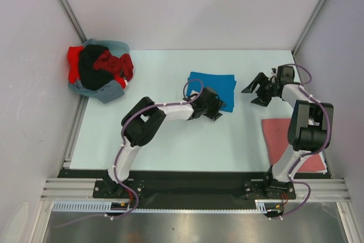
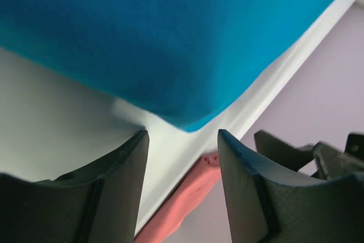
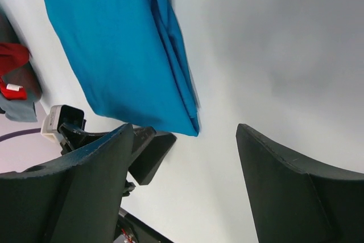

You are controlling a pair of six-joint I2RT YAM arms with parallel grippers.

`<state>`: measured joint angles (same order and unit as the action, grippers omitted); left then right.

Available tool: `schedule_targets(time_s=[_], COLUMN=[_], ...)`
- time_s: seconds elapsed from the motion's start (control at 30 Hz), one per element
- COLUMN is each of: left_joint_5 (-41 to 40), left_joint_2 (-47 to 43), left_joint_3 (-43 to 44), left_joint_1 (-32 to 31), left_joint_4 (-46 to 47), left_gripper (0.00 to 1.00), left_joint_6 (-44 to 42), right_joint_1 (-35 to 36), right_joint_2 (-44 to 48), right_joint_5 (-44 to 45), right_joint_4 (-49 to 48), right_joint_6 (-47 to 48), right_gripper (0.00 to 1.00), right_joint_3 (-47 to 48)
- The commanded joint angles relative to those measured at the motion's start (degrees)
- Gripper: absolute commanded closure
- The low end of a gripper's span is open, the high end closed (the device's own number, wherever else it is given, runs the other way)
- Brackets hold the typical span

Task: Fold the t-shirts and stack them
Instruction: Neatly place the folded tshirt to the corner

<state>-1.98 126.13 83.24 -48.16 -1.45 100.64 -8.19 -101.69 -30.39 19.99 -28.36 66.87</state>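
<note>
A bright blue t-shirt (image 1: 215, 86) lies folded flat in the middle of the table. My left gripper (image 1: 218, 112) hovers over its near right corner, open, with nothing between the fingers. In the left wrist view that corner of the blue t-shirt (image 2: 170, 44) lies just ahead of the left gripper (image 2: 182, 140). My right gripper (image 1: 253, 96) stands open to the right of the shirt, apart from it and empty. The right wrist view shows the blue t-shirt (image 3: 116, 49) beyond the right gripper (image 3: 185, 135). A dull pinkish-red t-shirt (image 1: 278, 135) lies folded at the near right.
A heap of t-shirts (image 1: 99, 69), red, black and grey-blue, sits at the back left corner. White walls close the table on the left, back and right. The right arm (image 1: 307, 123) stands over part of the pinkish-red t-shirt (image 2: 187, 197).
</note>
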Motion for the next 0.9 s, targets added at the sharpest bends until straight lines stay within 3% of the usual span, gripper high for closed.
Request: schedule_targets(time_s=[0.0,0.27,0.4,0.5,0.57,0.87], left_joint_5=[-5.31,-6.81,-5.24,-3.30,-1.72,1.45], left_joint_2=[2.28,7.29,7.39,4.93,3.61,-3.95], left_joint_3=[3.58,9.30,9.92,8.87,8.25,1.32], left_joint_1=[-0.18,-0.18,0.35,1.05,1.66,3.16], left_joint_4=[-8.12,-11.82,-10.59,-10.41,-9.97,-7.51], left_gripper=[0.43,0.55,0.82,0.92,0.99,1.00], left_joint_6=[4.74,8.34,5.90,1.42,-0.70,-4.92], right_joint_1=[-0.34,0.10,0.80,1.24,1.33,5.02], right_joint_2=[1.14,0.44,-2.88,-6.05,-9.31,-21.70], right_joint_5=[0.51,1.91,-0.53,-3.69,-5.90,-11.71], right_joint_4=[0.66,1.11,0.40,1.10,0.41,0.67], right_joint_6=[1.64,2.34,2.43,3.13,3.66,1.03], right_gripper=[0.21,0.19,0.12,0.00,0.00,0.00], right_joint_3=[2.47,3.70,5.10,8.27,11.07,21.19])
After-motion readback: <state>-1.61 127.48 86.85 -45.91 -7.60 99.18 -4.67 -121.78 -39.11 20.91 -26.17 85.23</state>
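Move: The near-right corner of the folded blue t-shirt sits just past the left fingertips, about 1 cm ahead, 3 cm right and 1 cm below; the shirt's middle is some 9 cm ahead of that hand and 6 cm left. From the right hand, the shirt's far-right corner lies roughly 10 cm ahead, 6 cm left and 7 cm down, and the red t-shirt about 22 cm back and 22 cm right. Ease the left gripper some 3 cm forward and slightly down onto the near-right corner of the blue t-shirt, shut the fingers to pinch its upper cloth, then draw it about 2 cm left and 1 cm back. As the left fingers shut, send the right hand about 6 cm forward, 4 cm left and 3 cm down towards the far-right corner, opening fully and turning some 10 degrees counter-clockwise. ##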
